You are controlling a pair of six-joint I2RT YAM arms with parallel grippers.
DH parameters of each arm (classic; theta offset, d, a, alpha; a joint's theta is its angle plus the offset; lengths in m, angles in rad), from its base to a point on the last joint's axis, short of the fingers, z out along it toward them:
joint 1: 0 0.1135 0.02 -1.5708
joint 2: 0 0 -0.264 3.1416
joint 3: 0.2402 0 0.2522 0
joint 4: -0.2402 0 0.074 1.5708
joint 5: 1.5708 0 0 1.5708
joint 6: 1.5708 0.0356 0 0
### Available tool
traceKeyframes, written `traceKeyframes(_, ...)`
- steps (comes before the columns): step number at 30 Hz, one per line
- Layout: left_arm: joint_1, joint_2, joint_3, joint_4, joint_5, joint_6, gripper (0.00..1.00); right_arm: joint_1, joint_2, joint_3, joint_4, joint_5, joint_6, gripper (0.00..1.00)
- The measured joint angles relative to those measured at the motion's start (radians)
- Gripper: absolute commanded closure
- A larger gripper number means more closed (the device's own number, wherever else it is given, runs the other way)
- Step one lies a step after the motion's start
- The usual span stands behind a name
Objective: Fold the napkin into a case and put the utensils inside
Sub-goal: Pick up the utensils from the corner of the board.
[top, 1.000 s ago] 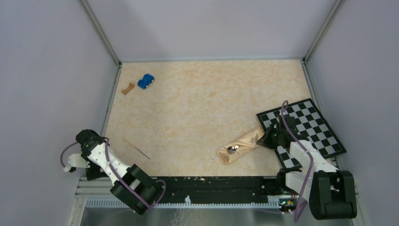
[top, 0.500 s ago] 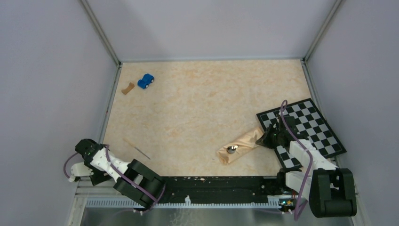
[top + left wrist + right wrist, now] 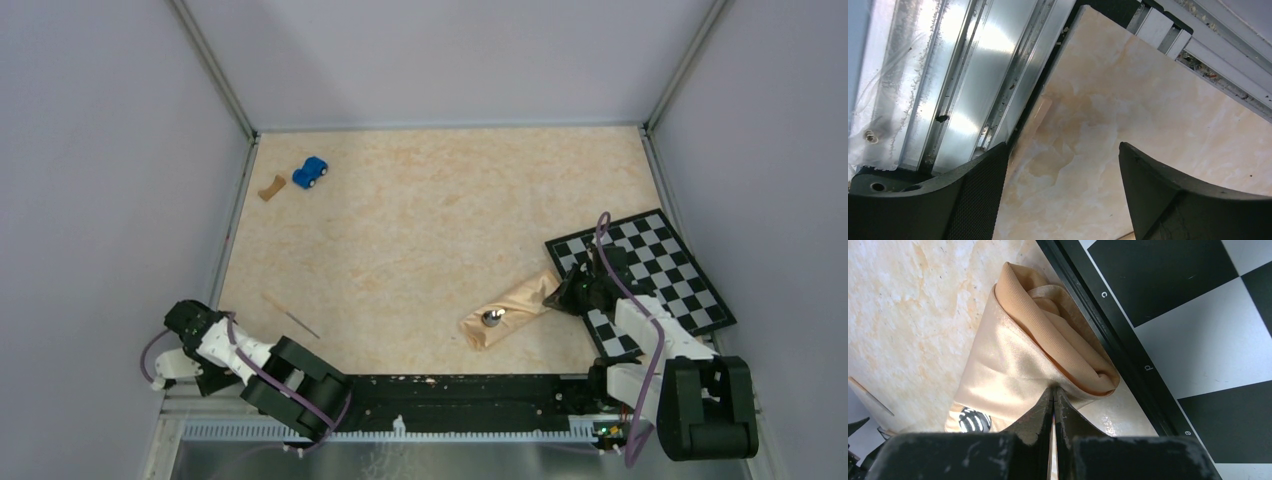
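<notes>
The napkin (image 3: 508,310) lies as a narrow tan-orange case left of the checkerboard, with a shiny spoon bowl (image 3: 492,318) showing at its near-left end. My right gripper (image 3: 566,296) is shut on the case's right end. In the right wrist view its tips (image 3: 1053,389) pinch the fabric edge of the napkin (image 3: 1013,370), and the spoon bowl (image 3: 971,420) glints at lower left. A thin straight utensil (image 3: 292,315) lies alone on the table at left. My left gripper (image 3: 166,368) hangs open over the near-left table corner, its jaws (image 3: 1064,147) wide apart and empty.
The checkerboard (image 3: 662,268) lies at the right, its black border (image 3: 1128,360) touching the napkin. A blue toy car (image 3: 311,172) and a small brown scrap (image 3: 270,187) sit at the far left. An aluminium rail (image 3: 948,80) runs along the table's near-left edge.
My left arm has lowered over the near-left corner and its jaws have narrowed a little. The right gripper has stayed shut on the napkin, which has stayed put.
</notes>
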Motion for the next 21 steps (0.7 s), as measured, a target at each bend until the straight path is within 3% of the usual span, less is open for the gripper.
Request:
traceKeyframes(2,0.000,0.000,-0.013,0.013,0.006,-0.002,0.17,0.000,0.000,0.000,0.000,0.000,0.000,1.00)
traceKeyframes(11,0.008,0.006,-0.035,0.041,-0.012,0.023,0.48,0.000,0.002,0.004,-0.004,0.001,0.000,1.00)
traceKeyframes(14,0.010,0.005,-0.041,0.039,-0.020,0.042,0.53,0.000,0.002,0.004,-0.005,0.002,0.000,1.00)
traceKeyframes(21,0.018,0.005,-0.047,0.035,-0.041,0.082,0.85,0.000,0.002,0.005,-0.007,0.003,0.000,1.00)
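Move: Just under the left hand's open fingers, some 2 cm back, 1 cm to the right and 2 cm below, the utensil's wooden handle lies along the table's front edge near its left corner. The thin utensil lies out on the table, its middle about 8 cm ahead and 13 cm to the right of the left hand. From the idle right hand at the napkin, the handle lies roughly 63 cm to the left and 13 cm back. Sinking about 1 cm and drawing back some 1.5 cm towards the table's front edge, the left hand brings its fingers over the wooden handle. The fingers narrow from nearly wide open to about a quarter open, one on either side of the handle; a firm pinch can't yet be seen. The wrist barely turns. ##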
